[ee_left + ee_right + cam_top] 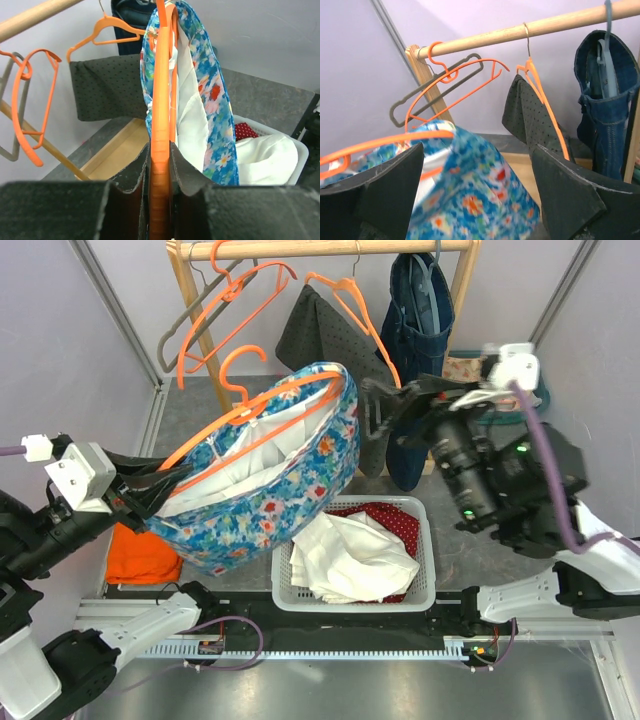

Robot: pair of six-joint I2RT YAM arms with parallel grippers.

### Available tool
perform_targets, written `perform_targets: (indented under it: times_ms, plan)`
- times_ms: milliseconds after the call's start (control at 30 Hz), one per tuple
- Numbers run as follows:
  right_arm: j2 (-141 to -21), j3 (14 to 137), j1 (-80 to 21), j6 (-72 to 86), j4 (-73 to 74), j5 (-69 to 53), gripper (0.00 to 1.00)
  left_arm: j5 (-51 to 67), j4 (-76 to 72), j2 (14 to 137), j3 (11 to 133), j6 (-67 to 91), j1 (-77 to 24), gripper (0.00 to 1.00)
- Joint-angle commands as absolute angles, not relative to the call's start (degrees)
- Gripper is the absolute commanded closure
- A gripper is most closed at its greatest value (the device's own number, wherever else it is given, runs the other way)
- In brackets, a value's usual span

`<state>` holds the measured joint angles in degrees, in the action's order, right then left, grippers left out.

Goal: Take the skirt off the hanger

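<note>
The skirt is blue floral with a white lining and hangs stretched on an orange hanger, held tilted in the air above the basket. My left gripper is shut on the hanger's lower left end. In the left wrist view the orange hanger bar is pinched between the fingers of that gripper, with the skirt just beyond. My right gripper stands open next to the skirt's upper right end. In the right wrist view the skirt lies blurred between the wide-apart fingers of the gripper.
A white basket with white and red cloth stands below the skirt. The wooden rail at the back carries empty orange hangers, a grey dotted garment and a navy denim garment. An orange cloth lies at the left.
</note>
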<state>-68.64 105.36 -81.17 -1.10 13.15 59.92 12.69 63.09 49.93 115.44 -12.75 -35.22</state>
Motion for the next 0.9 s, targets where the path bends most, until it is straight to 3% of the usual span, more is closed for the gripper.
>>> perform_targets:
  times_ms: [0, 133, 367, 867]
  plan:
    - [-76.3, 107.1, -79.2, -3.5, 13.2, 56.3, 0.07, 14.5, 60.8, 50.7, 115.9, -13.2, -35.4, 0.98]
    - [-78.6, 108.8, -78.1, -1.1, 15.4, 53.9, 0.13, 13.9, 60.9, 50.9, 116.1, -13.4, -35.4, 0.98]
    - [-79.3, 107.3, -76.8, 3.1, 18.7, 53.7, 0.32, 13.4, 60.8, 51.0, 116.4, -13.4, -35.4, 0.98]
    - [-75.1, 100.0, -73.0, 8.3, 20.3, 51.5, 0.38, 12.4, 60.3, 51.4, 116.7, -13.0, -35.4, 0.98]
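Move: Just left of the right hand, about 7 cm over, 5 cm farther out and 8 cm lower, is the near-free end of the flowered skirt at the orange hanger's far tip. The grey cloth on the rack hangs some 16 cm ahead and 7 cm left, the jeans 17 cm ahead and 8 cm right, both about 13 cm lower. The basket sits 50 cm below, 6 cm back and 7 cm left. From the left hand, that skirt end is about 19 cm ahead and 28 cm right, nearly level. Swinging left and down, the right hand goes about 10 cm left to the skirt's end by the hanger tip, then eases some 3 cm back to the right, ending about 8 cm lower and slightly farther forward. Its left side rolls down about 10 degrees, and the fingers narrow from nearly wide to about two-thirds open around the cloth edge, without shutting. The left hand keeps its grip on the hanger's other end and holds it nearly still. ##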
